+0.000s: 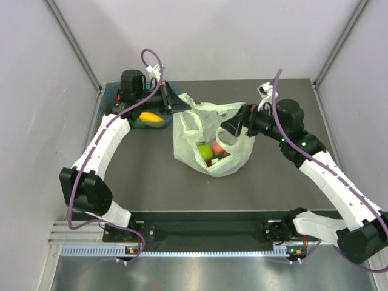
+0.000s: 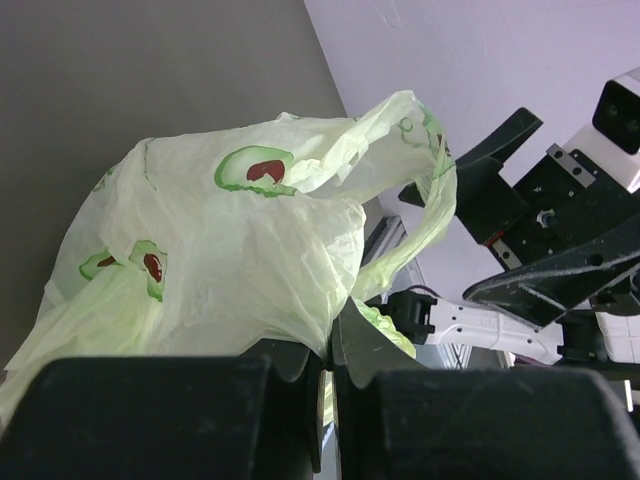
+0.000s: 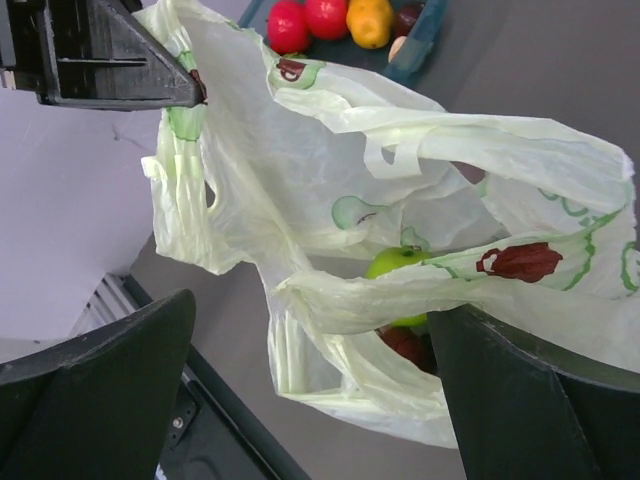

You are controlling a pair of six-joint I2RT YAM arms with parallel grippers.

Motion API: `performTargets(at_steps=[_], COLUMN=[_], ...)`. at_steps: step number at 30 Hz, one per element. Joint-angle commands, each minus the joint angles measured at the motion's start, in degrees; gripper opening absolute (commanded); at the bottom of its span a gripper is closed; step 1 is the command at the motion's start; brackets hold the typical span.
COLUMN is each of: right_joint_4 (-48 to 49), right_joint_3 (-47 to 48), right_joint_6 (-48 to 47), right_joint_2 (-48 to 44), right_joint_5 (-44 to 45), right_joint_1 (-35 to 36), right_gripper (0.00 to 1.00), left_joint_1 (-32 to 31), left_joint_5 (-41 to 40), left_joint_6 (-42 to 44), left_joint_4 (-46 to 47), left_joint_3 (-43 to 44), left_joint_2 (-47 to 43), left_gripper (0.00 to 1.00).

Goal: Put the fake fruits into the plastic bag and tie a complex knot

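The pale green plastic bag (image 1: 206,136) stands open mid-table. Inside it are a green apple (image 1: 205,151), a pink peach (image 1: 218,148) and a red fruit (image 3: 405,343). My left gripper (image 1: 176,103) is shut on the bag's back-left rim and holds it up; the pinch shows in the left wrist view (image 2: 333,345) under the bag (image 2: 230,250). My right gripper (image 1: 233,130) is open at the bag's right side. In the right wrist view it (image 3: 315,310) straddles the bag's near rim (image 3: 400,290), which drapes over one finger (image 3: 540,390). The green apple (image 3: 400,262) shows through the mouth.
A teal tub (image 1: 136,121) at the back left holds a yellow mango (image 1: 151,117). The right wrist view shows red apples (image 3: 289,25) and a yellow-orange fruit (image 3: 370,20) in it. Grey walls enclose the table on three sides.
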Motion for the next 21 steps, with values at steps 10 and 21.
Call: performTargets(at_steps=[10,21], right_joint_4=[2.31,3.71], right_joint_3=[-3.10,-6.89], right_joint_6=[8.49,3.25], right_joint_2=[0.23,-6.18], right_joint_5=[25.47,28.06], right_joint_1=[12.95,14.72], right_gripper=[0.94,0.78], left_joint_1=[0.05,0.05], left_joint_5=[-1.11,-1.29], left_joint_6=[0.25,0.51], left_joint_4=[1.75,2.54], left_joint_3=[-0.33,-1.91], left_joint_2=[-4.51,-4.08], left_gripper=[0.07,0.06])
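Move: My right hand is open beside the bag's near-right rim, whose loose fold lies about 1 cm ahead, 2 cm left and some 4 cm below. From the right hand, the green apple in the bag sits level fore and aft, some 6 cm left and 18 cm down; the peach is about 1 cm ahead, 3 cm left and equally low. From my left hand, that fold is roughly 9 cm right, 3 cm back and 4 cm below. I bring my open right hand a little left, then swing it back right while sinking, about 5 cm down at most, onto the loose near-right rim so the film comes between the fingers. The hand turns some 15 degrees clockwise, and late on the fingers begin closing but stay well open. My left hand keeps its pinch on the bag's far-left edge, almost still. ##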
